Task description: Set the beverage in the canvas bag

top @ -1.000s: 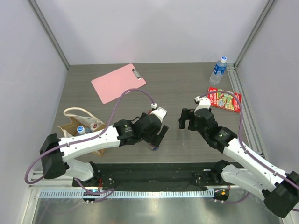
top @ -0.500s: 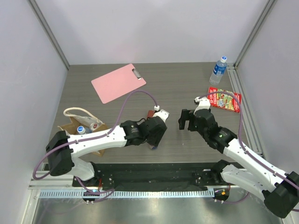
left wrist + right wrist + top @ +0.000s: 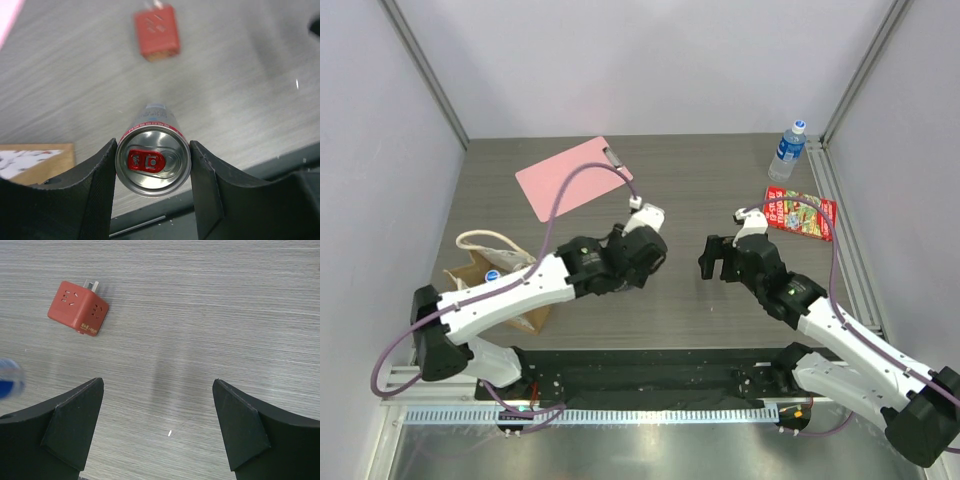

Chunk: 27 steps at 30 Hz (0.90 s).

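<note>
The beverage is a silver can point(image 3: 152, 161) with a red pull tab. The left wrist view shows it end-on, pinched between my left gripper's point(image 3: 153, 146) fingers and held above the table. From above, the left gripper point(image 3: 642, 250) sits mid-table and its wrist hides the can. The tan canvas bag point(image 3: 525, 310) with cream handles point(image 3: 485, 241) stands at the near left, and its edge point(image 3: 35, 159) shows in the left wrist view. My right gripper point(image 3: 712, 258) hangs open over bare wood, nothing between its fingers point(image 3: 75, 420).
A small red plug cube point(image 3: 78, 307) lies on the table between the two grippers point(image 3: 156, 31). A pink clipboard point(image 3: 573, 177) lies at the back left. At the back right stands a water bottle point(image 3: 786, 152), with a red snack packet point(image 3: 800, 213) near it. A capped bottle point(image 3: 493, 277) sticks out of the bag.
My left gripper has shut on the can near the front edge, then lifted it and swung back away from that edge. The right arm has barely moved.
</note>
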{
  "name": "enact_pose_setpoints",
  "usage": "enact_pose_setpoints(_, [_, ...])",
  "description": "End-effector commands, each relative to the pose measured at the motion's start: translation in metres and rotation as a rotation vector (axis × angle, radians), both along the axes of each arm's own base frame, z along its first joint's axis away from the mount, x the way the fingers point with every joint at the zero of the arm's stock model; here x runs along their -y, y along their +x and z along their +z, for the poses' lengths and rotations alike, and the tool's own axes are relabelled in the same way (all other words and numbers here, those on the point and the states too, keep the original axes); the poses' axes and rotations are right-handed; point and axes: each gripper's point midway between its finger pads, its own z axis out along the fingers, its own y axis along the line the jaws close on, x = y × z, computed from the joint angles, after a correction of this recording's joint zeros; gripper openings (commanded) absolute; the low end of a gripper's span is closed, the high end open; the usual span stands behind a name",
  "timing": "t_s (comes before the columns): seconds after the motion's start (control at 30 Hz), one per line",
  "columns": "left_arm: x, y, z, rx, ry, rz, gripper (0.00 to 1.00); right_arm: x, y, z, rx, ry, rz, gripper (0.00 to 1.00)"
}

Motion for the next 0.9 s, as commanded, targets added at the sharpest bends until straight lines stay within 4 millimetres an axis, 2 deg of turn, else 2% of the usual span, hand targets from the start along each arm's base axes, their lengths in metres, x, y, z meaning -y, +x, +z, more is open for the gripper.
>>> enact_pose_setpoints(0.0, [-0.061,0.033,0.085,0.188,-0.076,0.196,0.0,-0.006,0.006,0.012,0.049,0.03,0.02,0.96])
enact_pose_setpoints(0.03, [-0.07,0.036,0.094,0.206,-0.086,0.221,0.0,-0.006,0.005,0.012,0.05,0.031,0.022,0.96])
enact_pose_setpoints(0.2, [-0.147,0.055,0.136,0.312,-0.122,0.421,0.0,-0.008,0.005,0.013,0.057,0.039,0.034,0.96])
enact_pose_setpoints(0.27, [-0.182,0.056,0.153,0.37,-0.136,0.52,0.0,-0.009,0.005,0.015,0.063,0.047,0.036,0.96])
enact_pose_setpoints(0.33, [-0.204,0.053,0.166,0.418,-0.138,0.573,0.0,-0.01,0.004,0.015,0.064,0.05,0.041,0.96])
enact_pose_setpoints(0.47, [-0.254,0.05,0.18,0.496,-0.078,0.732,0.0,-0.01,0.004,0.017,0.072,0.058,0.046,0.96])
enact_pose_setpoints(0.53, [-0.269,0.05,0.179,0.502,-0.052,0.781,0.0,-0.011,0.003,0.018,0.075,0.064,0.051,0.96])
enact_pose_setpoints(0.57, [-0.283,0.051,0.178,0.504,-0.046,0.833,0.0,-0.011,0.003,0.019,0.079,0.064,0.049,0.96])
enact_pose_setpoints(0.63, [-0.29,0.053,0.17,0.476,-0.059,0.854,0.0,-0.011,0.003,0.019,0.078,0.069,0.053,0.96])
enact_pose_setpoints(0.67, [-0.302,0.052,0.168,0.469,-0.064,0.899,0.0,-0.011,0.002,0.02,0.079,0.072,0.054,0.96])
enact_pose_setpoints(0.87, [-0.318,0.05,0.151,0.408,-0.115,0.972,0.0,-0.012,0.001,0.022,0.084,0.08,0.059,0.96])
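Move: The left hand holds the drink can upright, with the canvas bag about 31 cm to its left, some 2 cm farther out and roughly 8 cm lower. The bottle already inside the bag stands about 32 cm left of the hand and level with it fore and aft; the red block lies some 15 cm ahead, 4 cm to the right and 14 cm below. For the idle right hand, the bag is some 50 cm left, 2 cm back and 5 cm lower. Keep the can pinched in the left gripper and sweep it about 31 cm left to the canvas bag, climbing some 15 cm early on, with a small forward drift at the start. Turn the wrist counter-clockwise by roughly 50 degrees on the way and let the fingers tip up a little; finish high by the bag's mouth, just starting to sink. ##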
